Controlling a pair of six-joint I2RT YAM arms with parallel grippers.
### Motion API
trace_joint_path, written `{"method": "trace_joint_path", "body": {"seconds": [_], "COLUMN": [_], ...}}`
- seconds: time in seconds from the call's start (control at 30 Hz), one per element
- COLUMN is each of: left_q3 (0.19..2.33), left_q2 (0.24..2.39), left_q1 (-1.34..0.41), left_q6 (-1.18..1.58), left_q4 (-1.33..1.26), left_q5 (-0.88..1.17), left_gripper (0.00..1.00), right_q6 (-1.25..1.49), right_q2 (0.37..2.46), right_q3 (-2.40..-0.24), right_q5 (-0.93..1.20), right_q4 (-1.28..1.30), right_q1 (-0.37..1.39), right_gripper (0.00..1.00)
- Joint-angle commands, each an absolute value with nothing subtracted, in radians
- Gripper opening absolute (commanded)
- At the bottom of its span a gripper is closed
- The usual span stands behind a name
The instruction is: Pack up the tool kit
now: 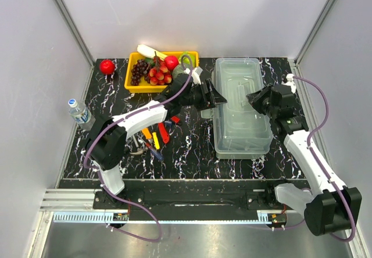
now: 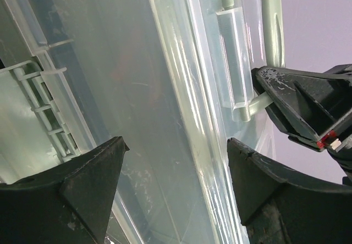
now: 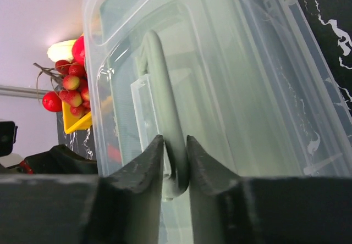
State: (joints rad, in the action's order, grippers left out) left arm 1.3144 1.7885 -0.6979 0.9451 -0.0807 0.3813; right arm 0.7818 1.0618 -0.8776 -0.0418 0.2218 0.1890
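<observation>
The tool kit's translucent grey-green toolbox [image 1: 241, 110] lies shut on the right half of the black marbled table. My right gripper [image 3: 175, 139] is shut on the toolbox handle [image 3: 162, 84], a finger pressed to each side of the bar. That grip also appears from the other side, right gripper [image 2: 297, 98] on the handle [image 2: 272, 13]. My left gripper [image 2: 177, 145] hangs open over the clear lid [image 2: 137, 79] near the box's left edge, with nothing between its fingers. Small red-, yellow- and orange-handled tools [image 1: 156, 137] lie loose on the table under the left arm.
A yellow tray of fruit [image 1: 131, 83] stands at the back, left of the box. A red apple [image 1: 107, 66] sits in the back left corner. A water bottle [image 1: 77, 111] stands at the table's left edge.
</observation>
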Motion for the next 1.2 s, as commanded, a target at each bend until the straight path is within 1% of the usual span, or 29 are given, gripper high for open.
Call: {"method": "trace_joint_path", "body": {"seconds": [0.0,0.03,0.1,0.13,0.43,0.5,0.7,0.97,1.1,1.17], "left_q3": [1.339,1.333,1.324,1.318,1.227,1.210,1.190,1.216,1.209,1.183], "left_q2": [1.740,1.729,1.709,1.700,1.606,1.595,1.595,1.608,1.623,1.626], "left_q1": [-0.690,-0.684,-0.667,-0.660,-0.591,-0.584,-0.583,-0.578,-0.580,-0.581], "left_q6": [0.902,0.897,0.885,0.882,0.893,0.893,0.910,0.900,0.903,0.905], "left_q4": [-0.054,-0.051,-0.048,-0.049,-0.086,-0.087,-0.069,0.069,0.065,0.020], "left_q5": [0.397,0.387,0.373,0.367,0.304,0.285,0.264,0.140,0.181,0.227], "left_gripper": [0.79,0.80,0.80,0.81,0.81,0.81,0.80,0.63,0.54,0.52], "right_q6": [0.749,0.746,0.741,0.742,0.752,0.749,0.747,0.744,0.752,0.761], "right_q2": [1.091,1.094,1.100,1.106,1.134,1.134,1.106,1.040,1.009,1.000], "right_q3": [-0.934,-0.943,-0.963,-0.979,-1.118,-1.140,-1.155,-1.075,-1.035,-1.028], "right_q5": [-0.058,-0.055,-0.049,-0.046,-0.003,0.035,0.055,0.064,0.080,0.090], "right_q4": [0.202,0.206,0.218,0.230,0.265,0.264,0.249,0.170,0.141,0.135], "right_q1": [0.199,0.199,0.199,0.199,0.199,0.199,0.196,0.184,0.169,0.157], "right_gripper": [0.21,0.16,0.02,0.00,0.00,0.00,0.00,0.00,0.00,0.00]}}
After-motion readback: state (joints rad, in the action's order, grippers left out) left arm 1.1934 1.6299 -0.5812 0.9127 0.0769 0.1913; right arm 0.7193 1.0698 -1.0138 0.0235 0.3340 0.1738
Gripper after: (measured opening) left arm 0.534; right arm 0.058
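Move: The right hand is already at the near end of the handle on the clear lid, its fingers still somewhat open; the handle's middle lies about 3 cm ahead and 1 cm left of it. The left hand hovers at the lid's left rim, with the box's open side latch some 5 cm to its left, 3 cm back and 8 cm below. From that hand, the melon in the yellow basket lies roughly 14 cm left, 11 cm ahead and 10 cm below; the nearest red tool is about 18 cm left, 6 cm back and 16 cm below. Right fingers shut on the lid handle and pinch it, then the hand raises it some 3.5 cm, swinging slightly left and drifting back again. Meanwhile the left hand leaves the lid's rim, going about 9 cm left and a little forward, up first and then down towards the side latch; it turns about 15 degrees counter-clockwise and closes its fingers partway on nothing. ##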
